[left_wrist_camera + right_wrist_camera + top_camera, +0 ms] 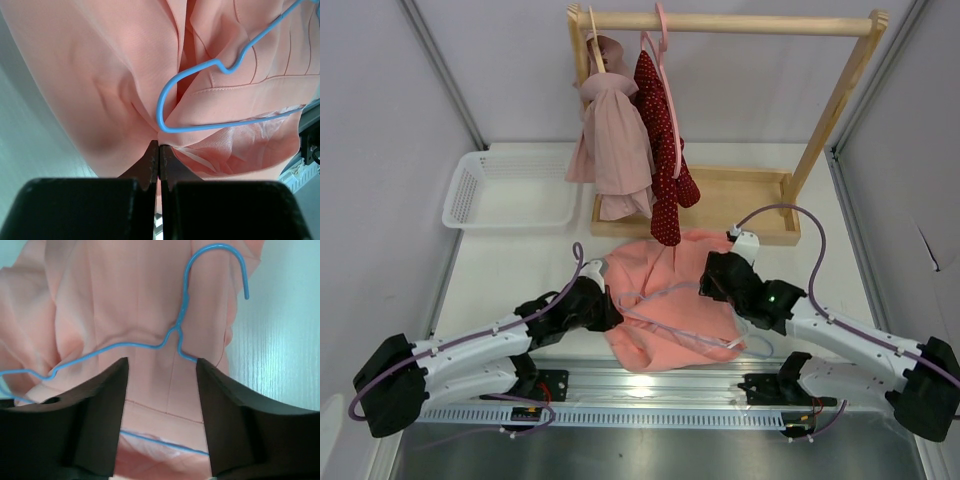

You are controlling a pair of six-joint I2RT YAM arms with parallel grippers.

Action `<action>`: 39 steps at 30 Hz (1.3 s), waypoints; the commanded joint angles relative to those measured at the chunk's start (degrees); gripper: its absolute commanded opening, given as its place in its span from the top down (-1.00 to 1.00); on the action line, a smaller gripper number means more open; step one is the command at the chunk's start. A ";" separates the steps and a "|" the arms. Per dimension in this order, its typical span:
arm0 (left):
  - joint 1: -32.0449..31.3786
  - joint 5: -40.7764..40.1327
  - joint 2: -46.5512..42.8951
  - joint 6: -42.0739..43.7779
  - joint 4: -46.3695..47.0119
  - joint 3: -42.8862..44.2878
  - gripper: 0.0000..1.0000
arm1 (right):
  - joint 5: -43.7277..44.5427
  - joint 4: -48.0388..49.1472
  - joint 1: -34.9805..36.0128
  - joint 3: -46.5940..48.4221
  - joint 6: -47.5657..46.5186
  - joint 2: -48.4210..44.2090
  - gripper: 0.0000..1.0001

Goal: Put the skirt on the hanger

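Observation:
The salmon-pink skirt (688,312) lies crumpled on the table between my two arms. The thin light-blue wire hanger (655,294) lies across it, on top of the fabric. In the left wrist view the hanger's rounded end (159,107) sits just above my left gripper (159,145), which is shut on a fold of the skirt (100,75). My right gripper (161,362) is open over the skirt (125,300). Its fingers stand either side of the hanger (182,310) below the neck and touch nothing. In the top view the left gripper (610,305) is at the skirt's left edge and the right gripper (713,282) at its right.
A wooden rack (720,22) stands at the back with a pale pink garment (615,140) and a dark red dotted garment (660,150) hanging on it. Its wooden base (750,205) lies behind the skirt. A white basket (510,190) sits at the back left.

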 commanded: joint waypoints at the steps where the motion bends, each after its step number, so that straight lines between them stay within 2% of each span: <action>1: -0.06 0.36 0.47 -0.24 2.00 2.24 1.00 | -2.00 -2.19 1.64 0.18 2.34 -4.10 -0.11; 2: -0.06 0.36 0.47 -0.24 2.08 2.23 1.00 | -2.62 -2.19 2.34 -0.08 3.13 -4.81 0.08; 3: -0.06 0.36 0.65 -0.24 2.08 2.32 1.00 | -5.23 -1.67 3.48 -0.17 3.40 -5.51 0.15; 6: -0.06 0.45 0.82 0.03 2.17 2.41 1.00 | -9.12 0.97 6.37 -0.88 5.24 -3.86 0.29; 7: -0.06 0.45 0.91 0.03 2.17 2.58 1.00 | -8.95 1.67 9.87 -0.88 5.60 -3.07 0.31; 10: -0.06 0.54 0.91 0.12 2.26 2.50 1.00 | -9.65 4.39 14.54 -1.05 7.53 0.89 0.32; 23: -0.15 0.63 1.88 0.03 3.14 1.97 1.00 | -12.56 15.73 26.15 1.58 10.52 15.04 0.42; 30: -0.15 0.72 3.54 -0.15 3.58 1.80 1.00 | -12.03 18.19 30.90 1.94 12.10 19.79 0.43; 39: -0.15 1.42 3.72 0.47 3.40 2.32 0.99 | -12.82 20.75 32.93 2.55 13.60 30.07 0.49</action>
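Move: The white loop at the skirt's left waist lies about 17 cm back and 16 cm to the left of my open right hand, some 11 cm below it. The hanger's left corner is roughly 8 cm farther out than the loop and 3 cm more to the left; the hanger's neck lies about 7 cm ahead of my right hand, straight out, 11 cm down. From my left hand, which pinches the skirt's waist, the loop is some 6 cm back, 4 cm right and 3 cm lower. I lift my right hand slightly, then sweep it some 23 cm back and left across the skirt and sink about 10 cm to the white loop beside my left fingers. On the way I turn it some 30 degrees counter-clockwise, tip it about 15 degrees steeper and narrow the fingers to a small gap. My left hand keeps its pinch on the waist. ##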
